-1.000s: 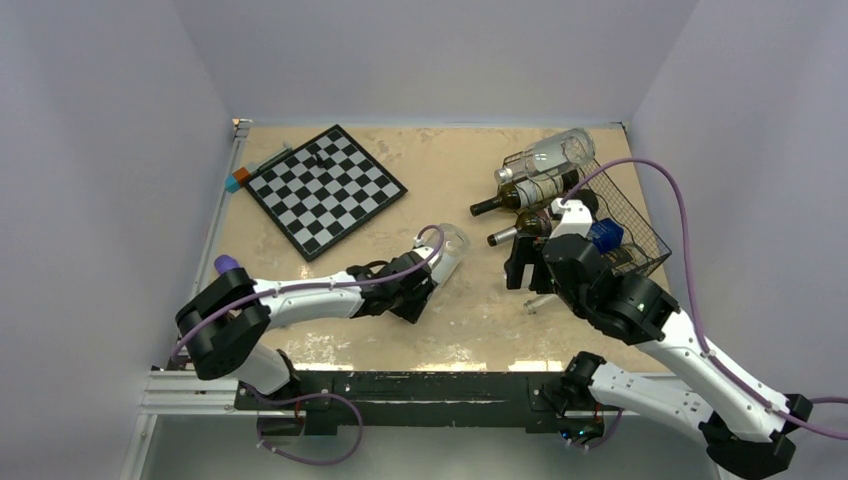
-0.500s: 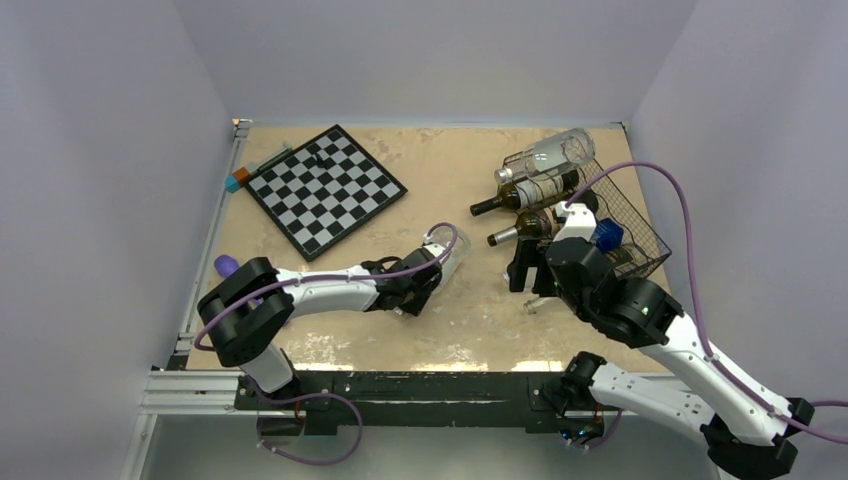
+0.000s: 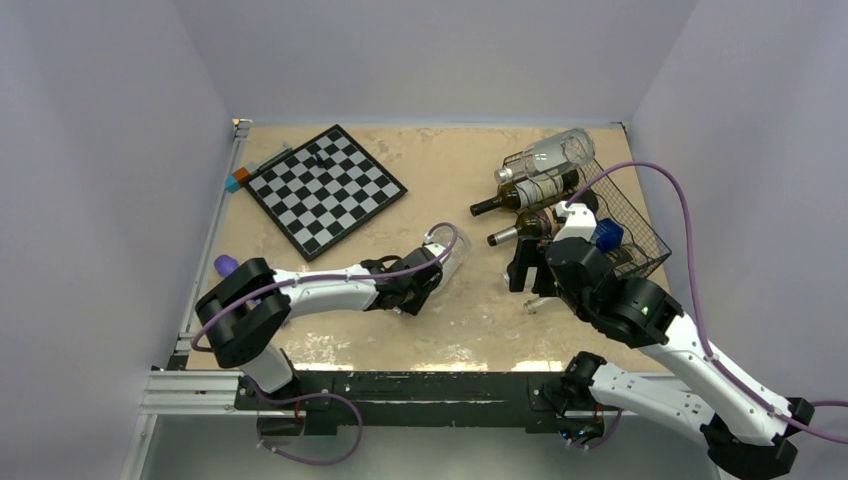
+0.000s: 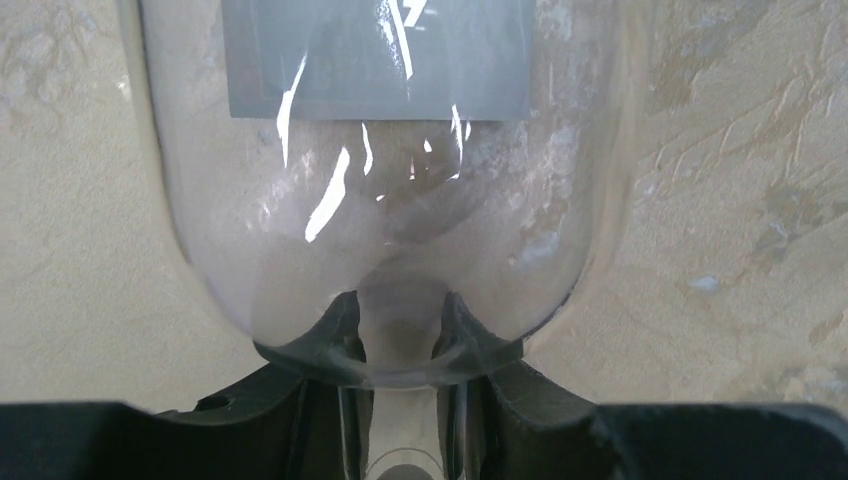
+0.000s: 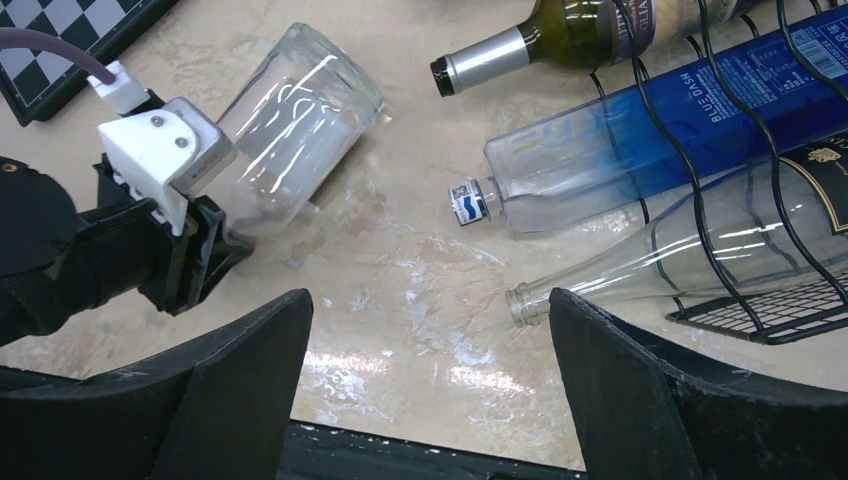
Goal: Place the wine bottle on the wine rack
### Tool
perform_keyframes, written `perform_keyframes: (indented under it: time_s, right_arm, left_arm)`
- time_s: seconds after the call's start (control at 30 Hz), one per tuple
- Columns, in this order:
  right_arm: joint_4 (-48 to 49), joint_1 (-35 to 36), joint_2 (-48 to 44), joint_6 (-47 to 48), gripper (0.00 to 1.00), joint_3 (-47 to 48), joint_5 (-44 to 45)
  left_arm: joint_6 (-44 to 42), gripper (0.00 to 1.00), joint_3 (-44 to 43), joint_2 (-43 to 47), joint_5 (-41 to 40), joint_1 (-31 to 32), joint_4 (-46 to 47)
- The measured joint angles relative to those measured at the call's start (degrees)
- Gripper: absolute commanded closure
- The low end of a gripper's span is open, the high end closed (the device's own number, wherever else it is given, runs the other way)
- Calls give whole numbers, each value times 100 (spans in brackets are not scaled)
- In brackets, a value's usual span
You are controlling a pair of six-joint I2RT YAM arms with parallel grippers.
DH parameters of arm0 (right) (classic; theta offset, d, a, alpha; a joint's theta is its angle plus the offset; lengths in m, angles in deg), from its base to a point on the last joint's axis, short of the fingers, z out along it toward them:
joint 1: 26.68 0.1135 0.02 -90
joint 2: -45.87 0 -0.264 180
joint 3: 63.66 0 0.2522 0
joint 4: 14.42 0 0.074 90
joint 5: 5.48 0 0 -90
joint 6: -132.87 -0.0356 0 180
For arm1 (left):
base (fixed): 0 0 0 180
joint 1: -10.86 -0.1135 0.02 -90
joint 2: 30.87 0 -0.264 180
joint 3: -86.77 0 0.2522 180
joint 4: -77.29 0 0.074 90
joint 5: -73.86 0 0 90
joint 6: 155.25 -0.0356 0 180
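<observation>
A clear glass wine bottle (image 3: 447, 250) lies on its side on the beige table, mid-table. In the left wrist view its rounded shoulder (image 4: 390, 150) fills the frame and its neck runs back between my fingers. My left gripper (image 3: 419, 282) (image 4: 400, 322) is shut on that neck, both fingers pressed against the glass. The right wrist view shows the same bottle (image 5: 295, 120) at upper left. The black wire wine rack (image 3: 632, 228) (image 5: 760, 318) sits at the right with several bottles in it. My right gripper (image 3: 528, 272) (image 5: 430, 300) hovers open beside the rack, holding nothing.
A chessboard (image 3: 325, 187) lies at the back left. In the rack lie a blue bottle (image 5: 640, 130), a dark bottle with a silver neck (image 5: 530, 40) and a clear bottle whose mouth (image 5: 522, 303) pokes out near my right finger. Walls close in on three sides.
My left gripper has closed onto the clear bottle's neck, and the left arm's elbow has swung to the right. The right arm has barely moved.
</observation>
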Motion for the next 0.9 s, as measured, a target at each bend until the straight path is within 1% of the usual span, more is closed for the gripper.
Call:
perform_keyframes:
  time_s: [0.13,0.33,0.67,0.77,0.83,0.9]
  right_arm:
    - [0,0,0,2,9,7,0]
    - [0,0,0,7,9,72,15]
    - [-46,0,-7,24,9,157,114]
    - [-129,2,-46,68,11,293,284]
    - [-254,2,-85,105,11,437,494]
    - [-444,0,-81,103,11,654,752]
  left_arm:
    - [-46,100,-4,422,-15,0,-417]
    - [-188,100,-278,964,-9,0,-1134]
    - [-385,100,-704,1519,-7,0,-1287]
    - [-509,100,-850,1694,76,-4,-1283]
    - [-603,100,-1104,1679,210,-20,-1325]
    - [-723,100,-1565,1504,376,-39,-1462]
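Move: The left hand already grips the last clear wine bottle by its neck. The wine rack's middle lies about 17 cm ahead of it, 32 cm to its right and 4 cm higher. The blue bottle's cap is some 4 cm ahead and 17 cm to the right; the silver-necked bottle is 14 cm ahead and 22 cm right. From the right hand, the rack is about 17 cm ahead, 14 cm right and 17 cm below. Left hand lifts the neck-held bottle about 16 cm, tilting late; the empty right hand rises 4 cm, edging right. ##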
